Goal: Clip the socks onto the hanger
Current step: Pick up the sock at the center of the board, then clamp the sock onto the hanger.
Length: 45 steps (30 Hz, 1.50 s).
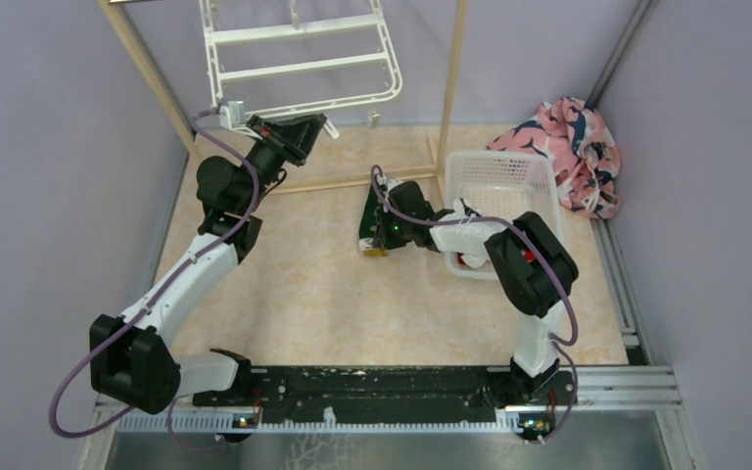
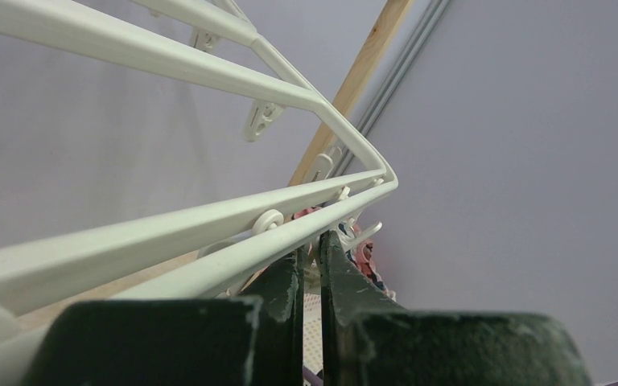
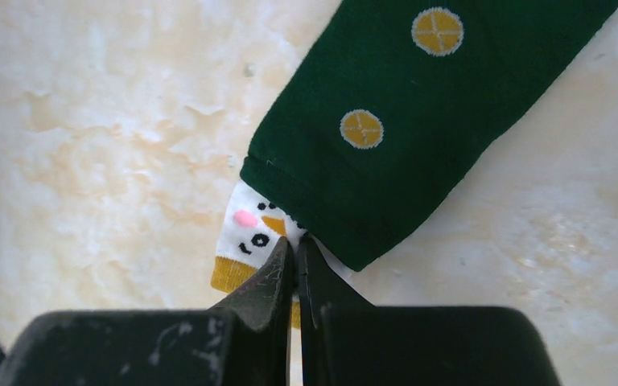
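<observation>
A dark green sock (image 3: 418, 121) with yellow dots lies flat on the table, its white face-patterned end and yellow tip pointing at my right gripper (image 3: 296, 241). That gripper is shut on the white end. From above, the sock (image 1: 369, 213) lies mid-table with the right gripper (image 1: 376, 235) at its near end. The white hanger (image 1: 299, 59) hangs at the back. My left gripper (image 1: 325, 124) is raised to its lower edge, and in the left wrist view it (image 2: 315, 241) is shut, tips against the hanger (image 2: 129, 240) bar beside a dangling clip (image 2: 362, 235).
A white perforated basket (image 1: 546, 186) stands at the right, with a bit of red (image 1: 465, 261) at its near edge under my right arm. A pink-and-navy cloth heap (image 1: 573, 142) lies behind it. Wooden rack poles (image 1: 450, 88) flank the hanger.
</observation>
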Tool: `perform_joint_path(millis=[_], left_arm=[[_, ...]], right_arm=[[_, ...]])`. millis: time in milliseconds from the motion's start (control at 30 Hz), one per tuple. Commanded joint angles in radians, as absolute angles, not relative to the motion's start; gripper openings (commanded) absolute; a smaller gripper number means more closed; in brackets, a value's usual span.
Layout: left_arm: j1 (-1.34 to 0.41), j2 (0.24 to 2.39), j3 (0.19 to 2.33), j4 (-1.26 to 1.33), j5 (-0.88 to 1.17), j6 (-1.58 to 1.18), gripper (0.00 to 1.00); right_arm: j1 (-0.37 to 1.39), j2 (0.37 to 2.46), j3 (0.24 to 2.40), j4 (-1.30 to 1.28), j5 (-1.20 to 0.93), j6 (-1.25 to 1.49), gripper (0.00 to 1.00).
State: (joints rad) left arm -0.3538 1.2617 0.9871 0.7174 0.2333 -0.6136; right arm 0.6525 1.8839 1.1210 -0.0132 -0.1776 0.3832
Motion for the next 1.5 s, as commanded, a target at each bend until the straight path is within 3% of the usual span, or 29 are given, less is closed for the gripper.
perform_joint_path(millis=[0, 167, 533, 700, 933, 1467], left_arm=[[-0.359, 1.238, 1.005, 0.719, 0.224, -0.608, 0.0], [-0.358, 1.237, 1.001, 0.72, 0.219, -0.605, 0.0], [-0.36, 1.257, 1.0, 0.736, 0.233, -0.636, 0.0], [-0.362, 1.251, 0.993, 0.735, 0.224, -0.644, 0.0], [-0.364, 1.248, 0.998, 0.727, 0.222, -0.65, 0.0], [-0.372, 1.256, 0.993, 0.718, 0.201, -0.649, 0.0]], right_arm=[[0.646, 1.771, 1.106, 0.102, -0.299, 0.445, 0.0], [0.606, 1.62, 1.026, 0.177, -0.34, 0.47, 0.0], [0.698, 1.297, 0.876, 0.46, -0.035, 0.567, 0.0], [0.796, 1.308, 0.856, 0.632, 0.201, 0.544, 0.0], [0.835, 1.364, 0.92, 0.753, 0.31, 0.573, 0.0], [0.838, 1.527, 1.176, 0.751, 0.309, 0.445, 0.0]])
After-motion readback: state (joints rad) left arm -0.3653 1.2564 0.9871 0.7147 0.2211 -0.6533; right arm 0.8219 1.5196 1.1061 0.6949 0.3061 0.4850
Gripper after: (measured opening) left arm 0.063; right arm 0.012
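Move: I already pinch the green sock by its white cuff, low at the board; its body lies some 4 cm ahead and 1 cm left of my right hand. The clip I'm taking it to is about 35 cm above, 6 cm ahead and 8 cm left; the hanger's next clip hangs some 6 cm right of that and 1 cm farther out. The basket lies about 25 cm right and 4 cm ahead. The clip sits at my left fingertips, roughly 2 cm right and 2 cm lower. I sweep the sock up with my right hand towards the clip, some 33 cm in all: first a fast rise drawing back about 3 cm, then a slower climb that eases forward about 5 cm and a little left. My wrist swings the fingers up by some 60 degrees, from pointing down to just above level, keeping the cuff pinched. My left hand stays in place, still gripping the clip. ##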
